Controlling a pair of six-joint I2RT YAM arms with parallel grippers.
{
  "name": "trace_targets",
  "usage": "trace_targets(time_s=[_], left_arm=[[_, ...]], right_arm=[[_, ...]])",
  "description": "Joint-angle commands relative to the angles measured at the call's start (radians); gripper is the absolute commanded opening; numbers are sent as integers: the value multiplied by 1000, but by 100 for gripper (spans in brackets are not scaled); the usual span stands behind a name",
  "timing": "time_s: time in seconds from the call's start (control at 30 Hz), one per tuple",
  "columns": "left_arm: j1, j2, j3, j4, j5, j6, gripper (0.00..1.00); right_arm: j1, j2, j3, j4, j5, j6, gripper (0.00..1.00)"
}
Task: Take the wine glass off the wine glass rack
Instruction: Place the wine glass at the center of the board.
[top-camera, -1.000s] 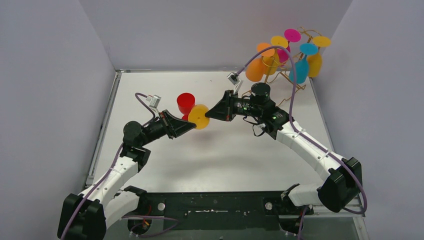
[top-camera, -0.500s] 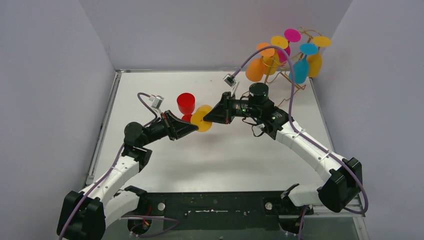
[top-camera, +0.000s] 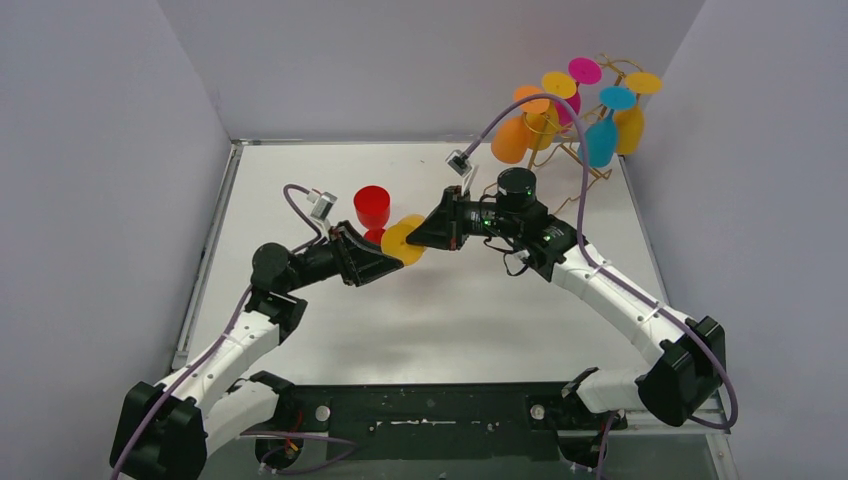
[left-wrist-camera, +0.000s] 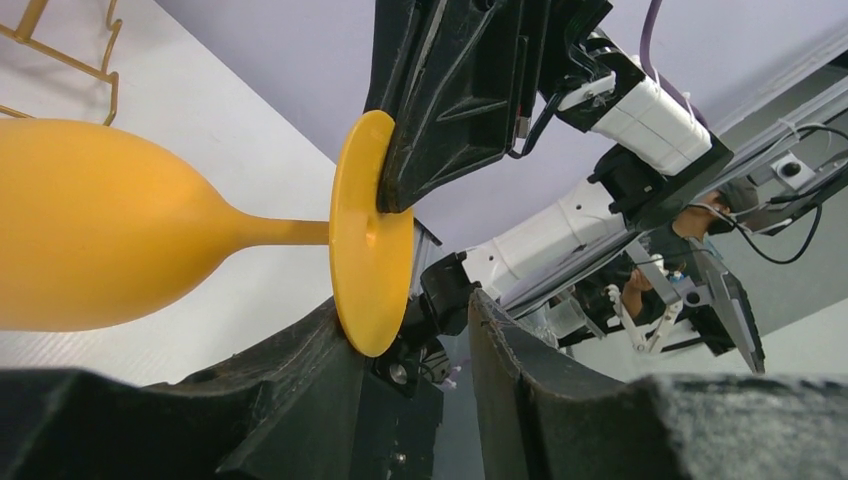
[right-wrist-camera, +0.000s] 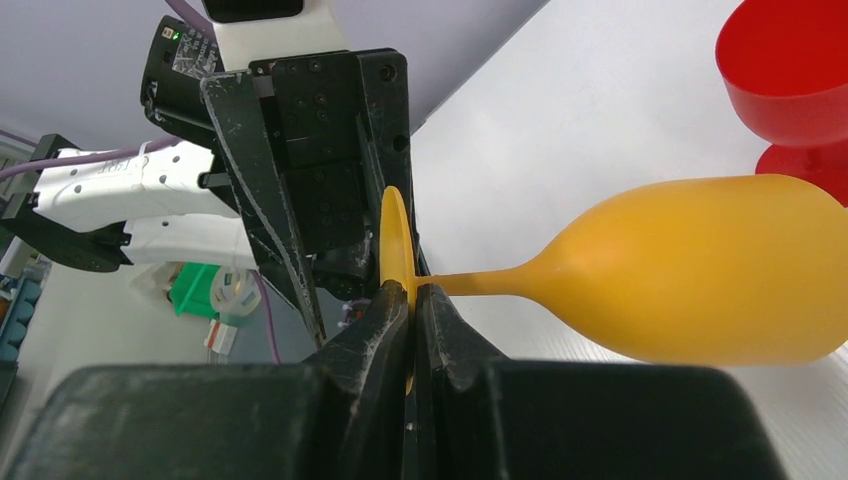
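Observation:
A yellow wine glass (top-camera: 403, 241) hangs sideways over the middle of the table, away from the gold wire wine glass rack (top-camera: 592, 165) at the back right. My right gripper (right-wrist-camera: 412, 290) is shut on the glass's round foot (right-wrist-camera: 395, 235), with the bowl (right-wrist-camera: 700, 270) sticking out to the side. My left gripper (left-wrist-camera: 410, 310) stands open around the foot's (left-wrist-camera: 372, 240) lower rim. That rim touches one finger (left-wrist-camera: 300, 370) and the other finger stands apart from it.
A red glass (top-camera: 372, 208) stands upright on the table just behind the held glass. On the rack hang an orange glass (top-camera: 510, 140), a blue glass (top-camera: 602, 140), another yellow glass (top-camera: 630, 128) and a magenta glass (top-camera: 568, 105). Grey walls close in on both sides.
My left gripper was shut on the glass's foot and has now opened. The right gripper keeps its grip, and the glass has shifted slightly toward the front of the table.

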Motion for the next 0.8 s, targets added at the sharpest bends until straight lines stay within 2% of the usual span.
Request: trace_targets(time_s=[0.0, 0.23, 0.3, 0.4, 0.57, 0.7, 0.77], left_arm=[[-31, -13, 69, -60, 11, 80, 36], [-39, 5, 75, -72, -28, 80, 4], [-40, 7, 73, -71, -37, 80, 0], [-46, 8, 86, -107, -36, 118, 0], [-51, 7, 81, -87, 8, 140, 0], [-56, -25, 67, -86, 25, 177, 0], [-56, -52, 53, -100, 19, 213, 0]], right_arm=[[8, -38, -24, 120, -5, 10, 0], [8, -51, -29, 96, -21, -19, 0], [6, -54, -29, 82, -30, -31, 2], [7, -53, -7, 15, -58, -72, 9], [-12, -76, 11, -27, -6, -103, 32], [-46, -94, 29, -40, 13, -105, 62], [-63, -102, 37, -37, 13, -100, 69]])
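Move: The yellow wine glass hangs foot-up in the right hand's pinch, the middle of its foot about 1 cm left of that hand, level with it. From the left hand, open beside the rim, that middle is some 3 cm ahead, 1 cm right and 2 cm up; the yellow bowl is about 11 cm ahead, 2 cm right and 5 cm below. The red wine glass stands about 32 cm ahead, 8 cm left and 20 cm below the left hand. The yellow foot changes hands: the left hand shifts about 1.5 cm down and 1 cm right while its fingers shut on the rim early on, and it keeps that pinch. The right hand, still gripping at first, eases back 1 cm, then opens wide, lets go of the foot and draws 1.5 cm to the right. ##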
